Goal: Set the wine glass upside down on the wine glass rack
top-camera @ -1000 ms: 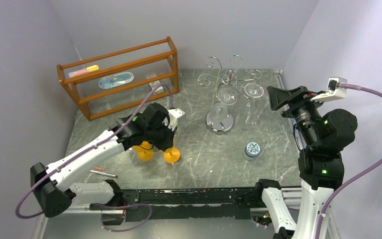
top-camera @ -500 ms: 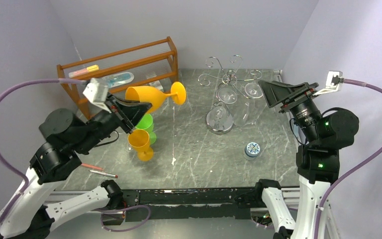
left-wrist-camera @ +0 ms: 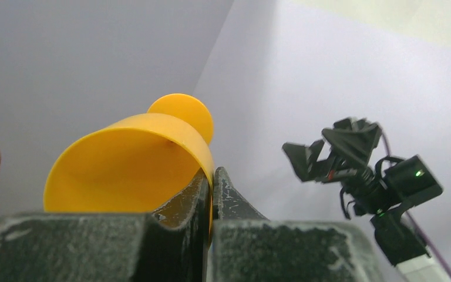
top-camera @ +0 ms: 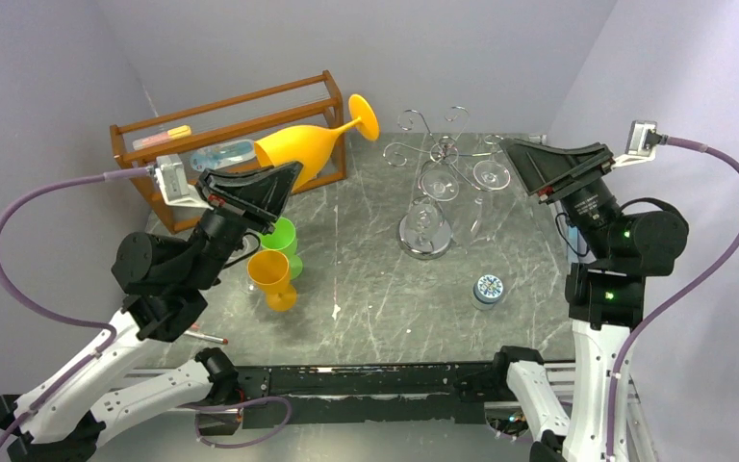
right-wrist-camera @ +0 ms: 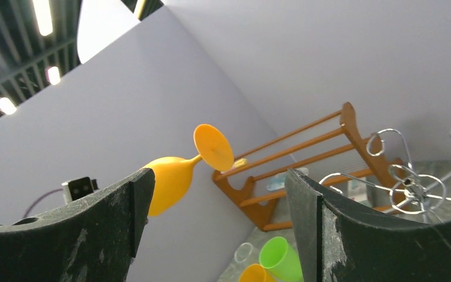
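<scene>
An orange wine glass [top-camera: 310, 144] hangs in the air on its side, foot [top-camera: 364, 117] pointing toward the back wall. My left gripper [top-camera: 284, 183] is shut on the bowl's rim; in the left wrist view the rim wall [left-wrist-camera: 129, 164] is pinched between the jaws of that gripper [left-wrist-camera: 212, 179]. The chrome wine glass rack [top-camera: 440, 149] stands at the back centre on its round base [top-camera: 425, 239], with clear glasses [top-camera: 491, 174] hanging from it. My right gripper [top-camera: 524, 168] is raised right of the rack, open and empty [right-wrist-camera: 217, 194], looking toward the orange glass [right-wrist-camera: 170, 179].
A wooden shelf [top-camera: 231, 144] stands at the back left, right behind the held glass. An orange glass [top-camera: 271, 276] and a green one [top-camera: 280, 236] stand on the table below my left arm. A small round tin [top-camera: 488, 288] lies front right, a red pen [top-camera: 202, 335] front left.
My left arm has lifted the orange wine glass off the table and carried it up and toward the back, tipping it on its side. The right gripper opened wider and tilted up.
</scene>
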`<control>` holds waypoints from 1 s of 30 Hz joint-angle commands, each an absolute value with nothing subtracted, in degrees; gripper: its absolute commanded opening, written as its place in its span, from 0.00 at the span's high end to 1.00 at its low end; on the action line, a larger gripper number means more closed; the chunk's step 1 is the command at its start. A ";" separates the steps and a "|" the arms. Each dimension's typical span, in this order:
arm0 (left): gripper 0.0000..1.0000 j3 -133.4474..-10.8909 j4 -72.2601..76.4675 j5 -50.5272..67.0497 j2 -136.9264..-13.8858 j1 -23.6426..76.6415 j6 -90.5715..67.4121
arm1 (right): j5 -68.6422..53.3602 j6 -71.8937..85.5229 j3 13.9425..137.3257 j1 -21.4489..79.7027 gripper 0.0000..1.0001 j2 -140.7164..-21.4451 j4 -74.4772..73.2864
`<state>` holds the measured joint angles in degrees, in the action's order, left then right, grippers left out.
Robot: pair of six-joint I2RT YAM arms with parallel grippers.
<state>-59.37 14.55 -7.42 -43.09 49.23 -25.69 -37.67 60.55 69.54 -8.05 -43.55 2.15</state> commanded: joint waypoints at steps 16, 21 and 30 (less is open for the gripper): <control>0.95 -64.05 40.68 -11.68 -56.87 49.44 -21.71 | -24.20 57.25 81.22 18.85 0.16 -65.75 12.95; 0.95 -62.76 45.75 -11.19 -58.40 49.41 -21.03 | -6.53 53.19 77.26 34.52 0.18 -66.36 18.38; 0.95 -60.14 46.97 -10.36 -57.09 49.39 -22.70 | 9.84 54.92 78.32 45.91 0.44 -72.16 26.52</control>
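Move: My left hand already pinches the orange wine glass by its rim; the glass's middle is about 3 cm ahead, 3 cm to the right and 5 cm above it. From my open right hand it lies some 27 cm to the left, about 2 cm ahead and 2 cm higher. The wine glass rack stands about 14 cm ahead of my right hand, 8 cm to its left, its middle some 38 cm lower; the hanging clear glass is roughly 12 cm ahead, 1 cm to the right and 35 cm below. I sweep my open right hand about 20 cm left to the orange wine glass, swinging forward first and easing slightly back, while it yaws nearly 20 degrees counter-clockwise; near the end its fingers start to narrow beside the bowl, still short of a visible grip. My left hand keeps its pinch on the rim, lifts, then carries the glass forward and a little right, about 6 cm in all, tipping its fingers up. ##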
